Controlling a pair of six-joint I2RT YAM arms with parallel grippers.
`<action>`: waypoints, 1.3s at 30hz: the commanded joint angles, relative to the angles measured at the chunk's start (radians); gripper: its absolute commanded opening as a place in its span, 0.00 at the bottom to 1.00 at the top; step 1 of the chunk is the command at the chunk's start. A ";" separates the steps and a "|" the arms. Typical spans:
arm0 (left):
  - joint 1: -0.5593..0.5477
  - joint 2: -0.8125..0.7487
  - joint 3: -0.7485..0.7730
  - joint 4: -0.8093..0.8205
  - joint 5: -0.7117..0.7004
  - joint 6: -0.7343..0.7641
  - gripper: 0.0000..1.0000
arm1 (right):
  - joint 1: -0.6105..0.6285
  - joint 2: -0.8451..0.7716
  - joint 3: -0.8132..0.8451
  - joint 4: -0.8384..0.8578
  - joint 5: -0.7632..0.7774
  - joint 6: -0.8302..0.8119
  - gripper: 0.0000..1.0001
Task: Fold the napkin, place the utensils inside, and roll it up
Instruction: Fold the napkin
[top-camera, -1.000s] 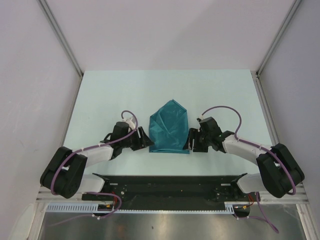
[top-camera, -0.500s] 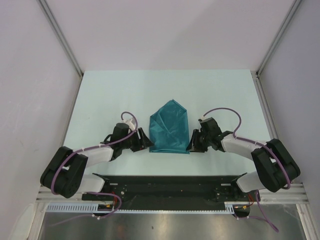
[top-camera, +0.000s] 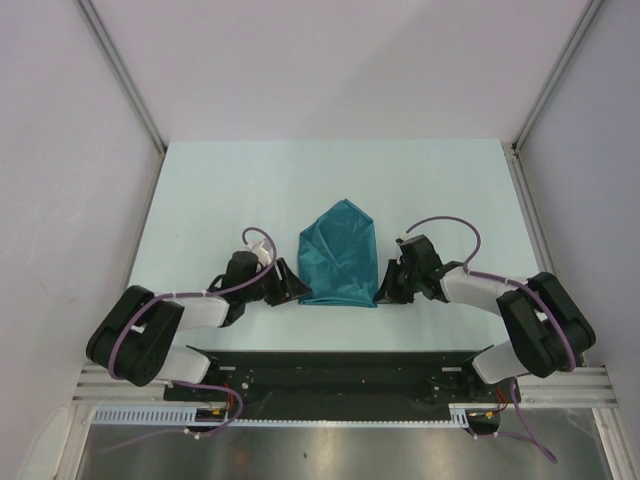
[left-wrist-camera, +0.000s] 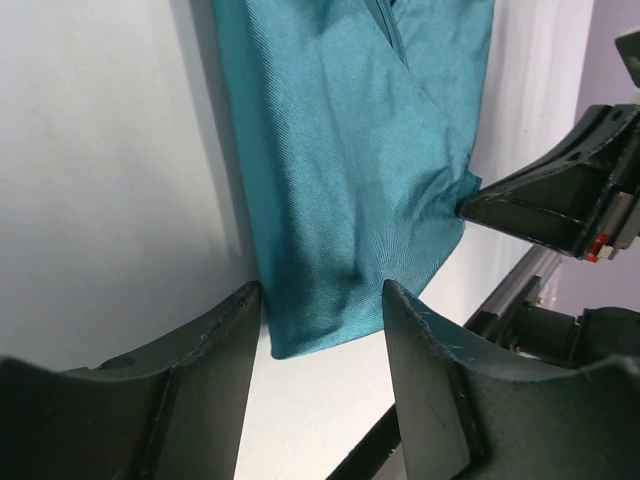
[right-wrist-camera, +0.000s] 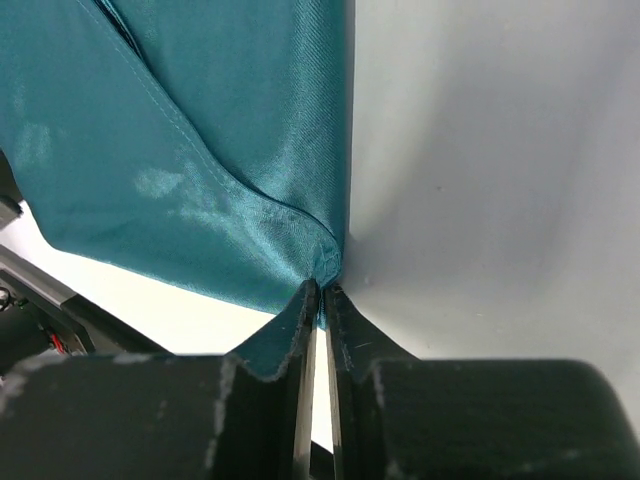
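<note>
The teal napkin (top-camera: 340, 255) lies folded on the table, pointed at its far end. My left gripper (top-camera: 293, 287) stands open at its near left corner, and in the left wrist view that corner of the napkin (left-wrist-camera: 350, 150) lies between the spread fingers of this gripper (left-wrist-camera: 322, 295). My right gripper (top-camera: 382, 288) is shut on the near right corner; the right wrist view shows the napkin (right-wrist-camera: 200, 130) bunched where the right gripper (right-wrist-camera: 322, 290) pinches it. The left wrist view also shows the right gripper (left-wrist-camera: 560, 200) at the cloth's edge. The utensils are out of view.
The pale table (top-camera: 250, 180) is flanked by grey side walls with metal posts (top-camera: 120, 70). A black rail (top-camera: 340, 375) carrying the arm bases runs along the near edge, close in front of the napkin.
My right gripper has shut on the napkin's near right corner. The left gripper has edged a little closer to the near left corner and stays open.
</note>
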 joint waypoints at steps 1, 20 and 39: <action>-0.032 0.034 -0.051 0.063 0.033 -0.055 0.57 | -0.002 0.035 -0.001 -0.004 0.028 0.000 0.11; -0.047 0.126 -0.027 0.099 -0.006 -0.076 0.33 | -0.003 0.041 0.010 -0.002 0.043 -0.008 0.11; -0.008 0.095 0.145 -0.180 0.083 -0.033 0.00 | 0.197 -0.289 0.146 -0.102 0.356 -0.328 0.77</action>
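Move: My left hand hovers open over the napkin's near-left corner, which sits about 2 cm below the fingertips, 1 cm back and 1 cm right. My right hand already pinches the near-right corner, right at its fingertips. From the left hand, the napkin's middle lies some 8 cm ahead and 8 cm right; its far tip is about 21 cm ahead and 9 cm to the right. While my right hand keeps the near-right corner pinched, I edge my left back and to the right by 1 to 2 cm, then down about as much, and shut its fingers on the cloth at the near-left corner. Only then do I open the right fingers, let go and lift off about 7 cm, drifting 2 cm forward and tilting the fingertips some 20 degrees outward. ##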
